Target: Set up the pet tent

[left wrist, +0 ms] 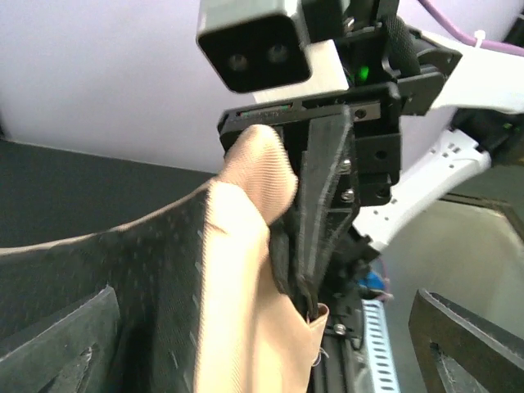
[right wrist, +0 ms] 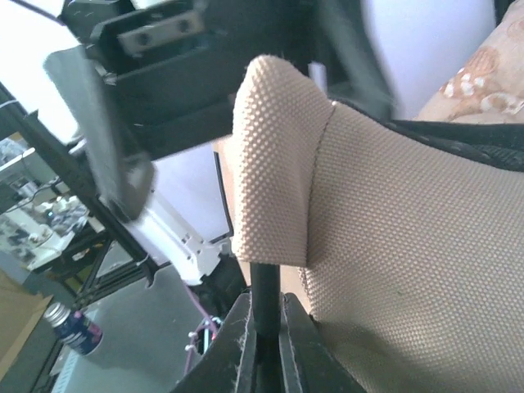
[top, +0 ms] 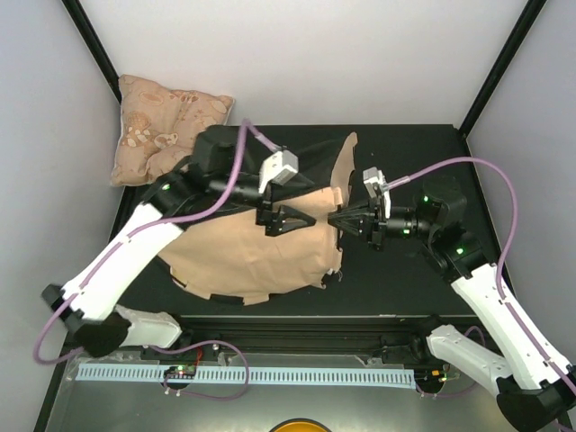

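The pet tent [top: 252, 261] lies slumped on the black table top, tan canvas up and black lining showing behind it. My right gripper [top: 342, 219] is shut on a thin black pole [right wrist: 264, 291] where it enters a tan fabric sleeve [right wrist: 274, 147]; the dark fingers [right wrist: 237, 344] pinch it from both sides. My left gripper [top: 292, 219] faces it tip to tip, jaws wide apart. In the left wrist view the left gripper [left wrist: 258, 327] straddles the tan fold [left wrist: 237, 270] and black lining [left wrist: 123, 262] without closing on them. The right gripper's fingers [left wrist: 323, 205] point down in this view.
A puffy beige patterned cushion [top: 166, 126] leans at the back left corner, and the cushion [right wrist: 483, 74] also shows behind the tent. Black frame posts [top: 94, 45] rise at both back corners. A white perforated strip [top: 270, 373] runs along the near edge.
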Motion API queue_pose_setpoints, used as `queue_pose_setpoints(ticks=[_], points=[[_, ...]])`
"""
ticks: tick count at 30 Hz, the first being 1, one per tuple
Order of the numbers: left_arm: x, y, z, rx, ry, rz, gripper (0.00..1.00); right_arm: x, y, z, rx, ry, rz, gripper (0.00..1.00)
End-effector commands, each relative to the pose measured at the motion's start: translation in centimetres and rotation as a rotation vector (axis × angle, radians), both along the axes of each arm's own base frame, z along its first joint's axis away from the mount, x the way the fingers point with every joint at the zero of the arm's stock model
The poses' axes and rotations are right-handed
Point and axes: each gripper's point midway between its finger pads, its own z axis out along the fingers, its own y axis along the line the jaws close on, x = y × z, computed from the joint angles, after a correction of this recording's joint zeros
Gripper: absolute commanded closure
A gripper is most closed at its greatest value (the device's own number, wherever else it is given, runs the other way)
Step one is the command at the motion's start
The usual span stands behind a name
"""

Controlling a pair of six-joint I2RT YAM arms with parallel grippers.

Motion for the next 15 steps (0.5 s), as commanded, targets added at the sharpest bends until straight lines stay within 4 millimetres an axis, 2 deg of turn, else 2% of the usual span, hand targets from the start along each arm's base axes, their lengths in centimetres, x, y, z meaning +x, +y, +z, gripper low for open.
queue_pose_setpoints(ticks=[1,3,6,9,12,15], points=[[-0.2,4.6,6.5,-0.101,-0.172,0.287,0.01,1.7,-0.6,2.5,0.052,-0.023,-0.132,0.99],[0.0,6.5,7.5,-0.119,-0.191,0.4,0.01,2.4,-1.0,3.7,0.079,-0.036,-0.197,0.99],[-2.1,9.5,9.6,-0.195,-0.213,0.467,0.01,3.7,-1.9,6.0,0.147,-0.037,-0.306,0.99],[-5.2,11.4,11.0,-0.275,-0.216,0.44,0.01,4.7,-3.0,9.1,0.227,-0.039,-0.403,0.99],[-7.6,11.9,10.7,-0.315,-0.189,0.365,0.01,4.9,-4.4,12.8,0.323,-0.053,-0.481,0.99],[-7.9,11.4,8.5,-0.292,-0.142,0.331,0.05,4.6,-5.7,16.6,0.411,-0.07,-0.528,0.99]])
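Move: The sleeved tent corner, pole in it, is already pinched by the right fingers and stands about 3 cm above them. From the left hand, open and empty, it is some 5 cm to the right and 2 cm higher. The tan panel's middle hangs about 11 cm left of the left hand, 3 cm back and 15 cm lower; the tent's far peak is roughly 12 cm ahead, 7 cm right and 8 cm below. Leftwards and up, then increasingly back, the left hand pulls quickly away from the tent corner, some 20 cm in all, fingers staying wide open, wrist swinging about 20 degrees counter-clockwise. Meanwhile the right hand keeps its pinch on the pole and sleeve, lifting them about 9 cm and carrying them 5 cm forward, slightly right, as its wrist turns clockwise by roughly as much. ##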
